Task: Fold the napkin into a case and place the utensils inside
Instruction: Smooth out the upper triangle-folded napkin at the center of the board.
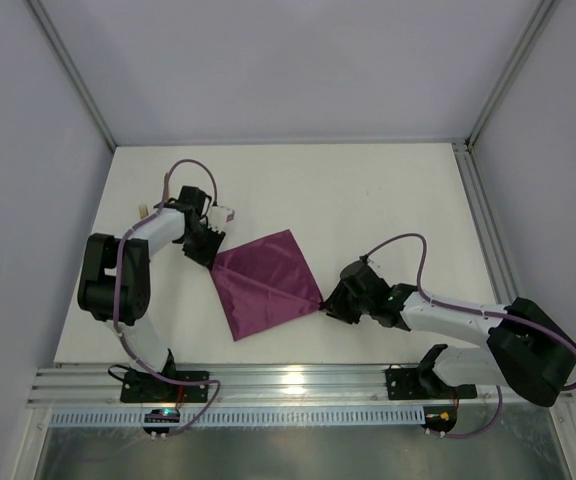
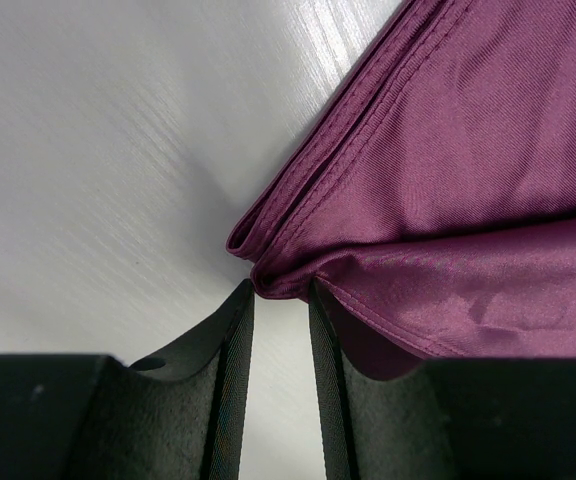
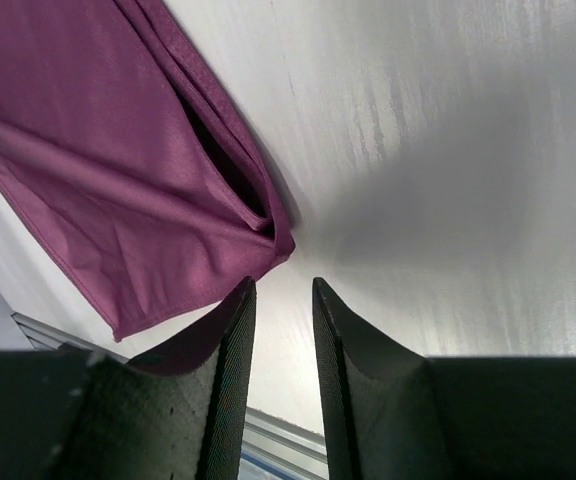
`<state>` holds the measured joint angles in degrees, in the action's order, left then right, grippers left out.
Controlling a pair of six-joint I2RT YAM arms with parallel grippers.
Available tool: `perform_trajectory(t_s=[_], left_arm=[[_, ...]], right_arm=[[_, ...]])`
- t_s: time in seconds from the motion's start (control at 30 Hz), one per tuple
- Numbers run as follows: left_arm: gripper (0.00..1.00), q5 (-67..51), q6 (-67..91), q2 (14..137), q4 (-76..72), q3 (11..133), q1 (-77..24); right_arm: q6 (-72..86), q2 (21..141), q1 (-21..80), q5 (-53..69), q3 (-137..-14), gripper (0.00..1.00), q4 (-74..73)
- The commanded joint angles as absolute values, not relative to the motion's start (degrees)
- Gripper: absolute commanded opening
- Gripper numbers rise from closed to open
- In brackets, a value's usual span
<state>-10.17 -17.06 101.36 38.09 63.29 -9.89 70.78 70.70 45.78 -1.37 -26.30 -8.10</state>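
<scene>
The magenta-purple napkin [image 1: 266,285] lies folded in layers on the white table, standing like a diamond between the two arms. My left gripper [image 1: 212,260] is at the cloth's left corner. In the left wrist view the napkin [image 2: 448,180] ends in a doubled corner right at the tips of the left gripper [image 2: 281,290], whose jaws are open with bare table between them. My right gripper [image 1: 326,304] sits at the right corner. The right wrist view shows the napkin [image 3: 98,180] just beyond the open right gripper [image 3: 283,285], which holds nothing. The utensils are partly in view, behind the left arm.
The white table [image 1: 368,200] stretches behind and to the right of the cloth. A metal rail [image 1: 288,380] runs along the near edge by the arm bases. Grey enclosure walls and frame posts [image 1: 488,100] close in the sides and back.
</scene>
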Motion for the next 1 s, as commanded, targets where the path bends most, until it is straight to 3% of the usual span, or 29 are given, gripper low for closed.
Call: perform_trajectory(t_s=[0.0,0.27,0.4,0.53,0.73,0.97], left_arm=[[0.31,-12.2,-17.8,99.8,36.7,62.1,-10.0],[0.31,-12.0,-17.8,100.2,36.6,62.0,-10.0],[0.3,-12.0,-17.8,99.8,36.5,62.1,-10.0],[0.19,-11.4,-17.9,100.9,36.2,62.0,-10.0],[0.01,-10.3,-18.0,102.0,35.7,62.0,-10.0],[0.0,-7.7,-18.5,102.1,34.8,61.9,-10.0]], right_arm=[[75.0,70.8,45.8,-2.7,-28.0,0.33,-5.5],[77.2,74.9,45.7,-1.0,-26.1,0.29,-0.9],[76.6,75.9,45.0,-0.9,-26.5,0.17,-0.4],[75.2,74.5,44.7,-2.5,-25.8,0.04,1.4],[73.8,72.2,44.5,-3.9,-20.2,0.04,10.4],[64.4,72.9,43.5,-2.7,-19.9,0.04,16.0]])
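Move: The right fingers stand open just short of the napkin's right corner, about 1 cm ahead, 1 cm left and 2 cm below. From that hand the napkin's far corner lies roughly 22 cm ahead and 8 cm left, the near corner 9 cm back and 21 cm left. The left fingers already straddle the napkin's left corner, about 1 cm below the hand point; from that hand the far corner is some 9 cm ahead and 19 cm right. Ease the right gripper about 1 cm forward and left to the napkin's right corner, dip it about 1.5 cm, and shut it to pinch the corner. Hold the left gripper in place and close it on the left corner at about the same time. Then, still pinching, take the right hand about another centimetre forward and slightly up, tilting it some 10 degrees. ##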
